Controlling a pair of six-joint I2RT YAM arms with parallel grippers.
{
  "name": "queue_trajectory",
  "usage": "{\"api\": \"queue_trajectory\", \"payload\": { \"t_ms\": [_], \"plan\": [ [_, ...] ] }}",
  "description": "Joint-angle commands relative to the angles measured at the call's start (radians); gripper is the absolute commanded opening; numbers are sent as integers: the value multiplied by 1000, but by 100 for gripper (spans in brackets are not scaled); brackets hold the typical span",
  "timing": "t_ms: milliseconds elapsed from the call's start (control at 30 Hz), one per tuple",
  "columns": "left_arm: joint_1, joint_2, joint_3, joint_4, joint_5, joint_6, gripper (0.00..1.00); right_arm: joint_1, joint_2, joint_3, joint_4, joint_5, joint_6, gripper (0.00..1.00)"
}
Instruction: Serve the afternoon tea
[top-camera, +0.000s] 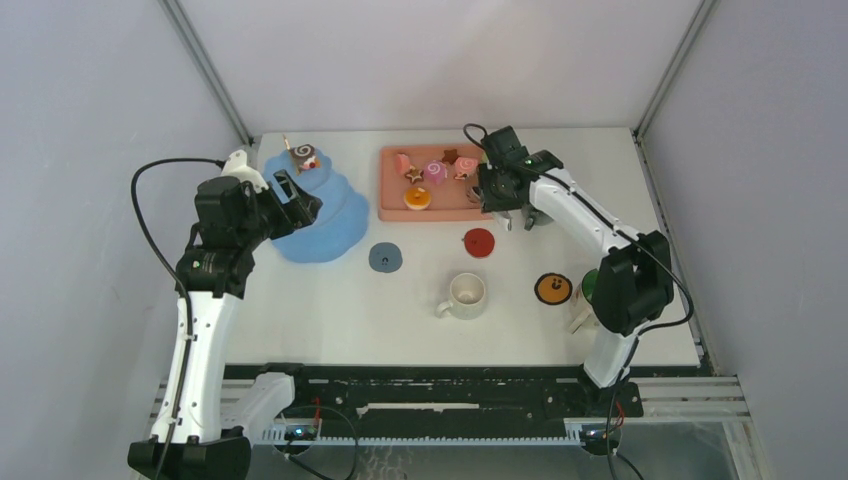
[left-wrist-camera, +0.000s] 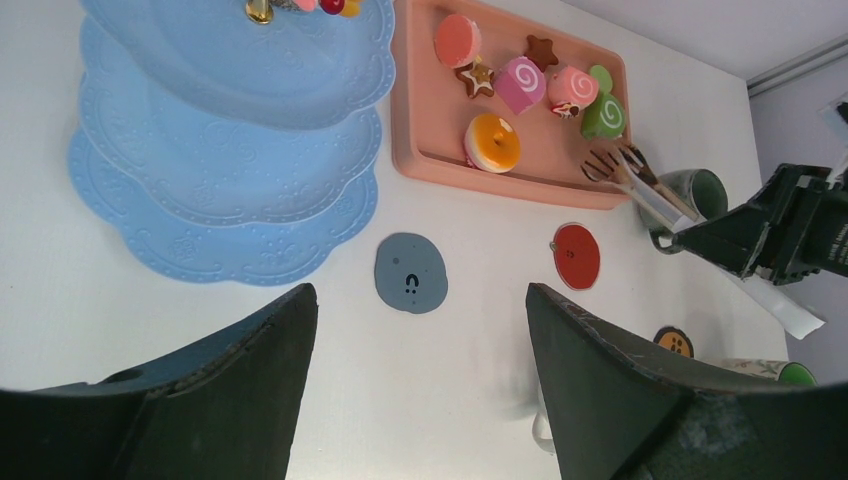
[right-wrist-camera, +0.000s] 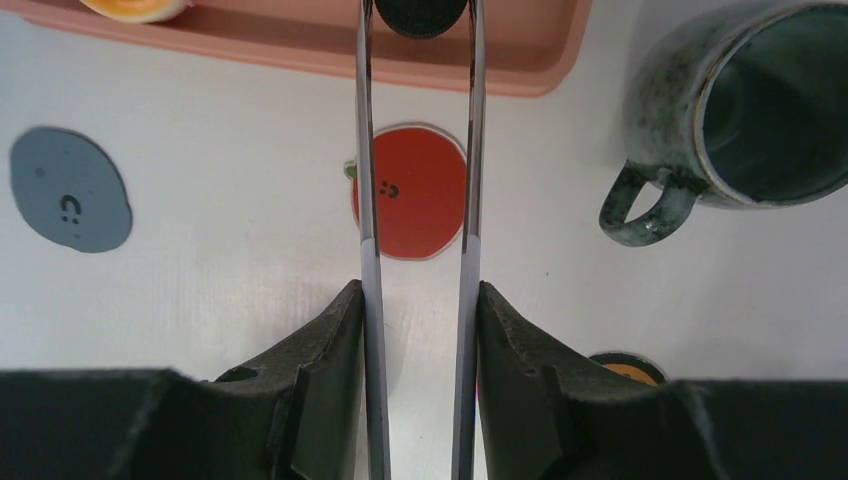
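The blue tiered tower stands at the left with a swirl pastry on its top tier. My left gripper hovers open beside the tower, holding nothing. Several toy pastries lie on the pink tray, among them an orange-topped one, a pink swirl roll and a green roll. My right gripper is shut on the metal tongs. The tongs' tips reach the tray's near right corner, with something dark and round between them.
A cream mug stands mid-table. A grey mug sits right of the tray. A green mug is half hidden behind the right arm. Grey-blue, red and orange coasters lie between them.
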Motion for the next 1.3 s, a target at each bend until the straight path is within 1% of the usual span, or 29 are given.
{"api": "queue_trajectory", "payload": {
  "t_ms": [0, 267, 367, 467, 633, 733, 800, 933, 1000, 1133, 1200, 1267],
  "plan": [
    [-6, 4, 47, 26, 9, -12, 81, 16, -89, 62, 76, 2, 2, 26],
    [-5, 3, 97, 0, -21, -3, 81, 58, -107, 73, 87, 15, -3, 24],
    [-6, 2, 116, -4, -46, -14, 81, 92, -125, 83, 98, 17, -12, 23],
    [-5, 2, 142, 3, -48, -27, 81, 136, -146, 105, 109, 56, -20, 23],
    [-6, 20, 190, -10, -52, -23, 81, 199, -189, 135, 192, 14, -1, 23],
    [-5, 18, 200, -7, -53, -34, 81, 243, -182, 183, 224, -21, 11, 23],
    [-4, 10, 200, -4, -61, -49, 81, 281, -182, 193, 273, -42, 9, 23],
    [1, -24, 201, -5, -129, -93, 82, 373, -191, 182, 409, -70, -6, 23],
    [9, -48, 192, -3, -183, -108, 82, 403, -175, 208, 447, -85, -4, 23],
    [66, -79, 182, -26, -272, -150, 82, 448, -119, 243, 497, -115, -2, 23],
    [75, -79, 186, -34, -293, -162, 82, 473, -102, 240, 542, -129, -5, 22],
    [75, -77, 182, -24, -283, -169, 82, 487, -82, 255, 569, -145, -8, 23]
  ]
}}
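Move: The blue tiered stand lies about 38 cm left of the right hand and 5 cm ahead, its middle a little below hand height; the cake roll sits on its top tier. The donut is some 16 cm left and 9 cm ahead, the blue-grey coaster 23 cm left and 4 cm back, and the red coaster nearly straight below. From the left hand the stand is roughly 16 cm ahead, 6 cm left and 20 cm below. Carry the black cookie, still pinched in the tongs, towards the blue tiered stand: raise the right gripper slightly, then sweep it left and up, some 20 cm each, drawing back 8 cm. Swing the tongs counter-clockwise and tip them up from steeply down to nearly level, keeping the grip. Meanwhile lift the left gripper about 7 cm, then ease it left, turning counter-clockwise. ##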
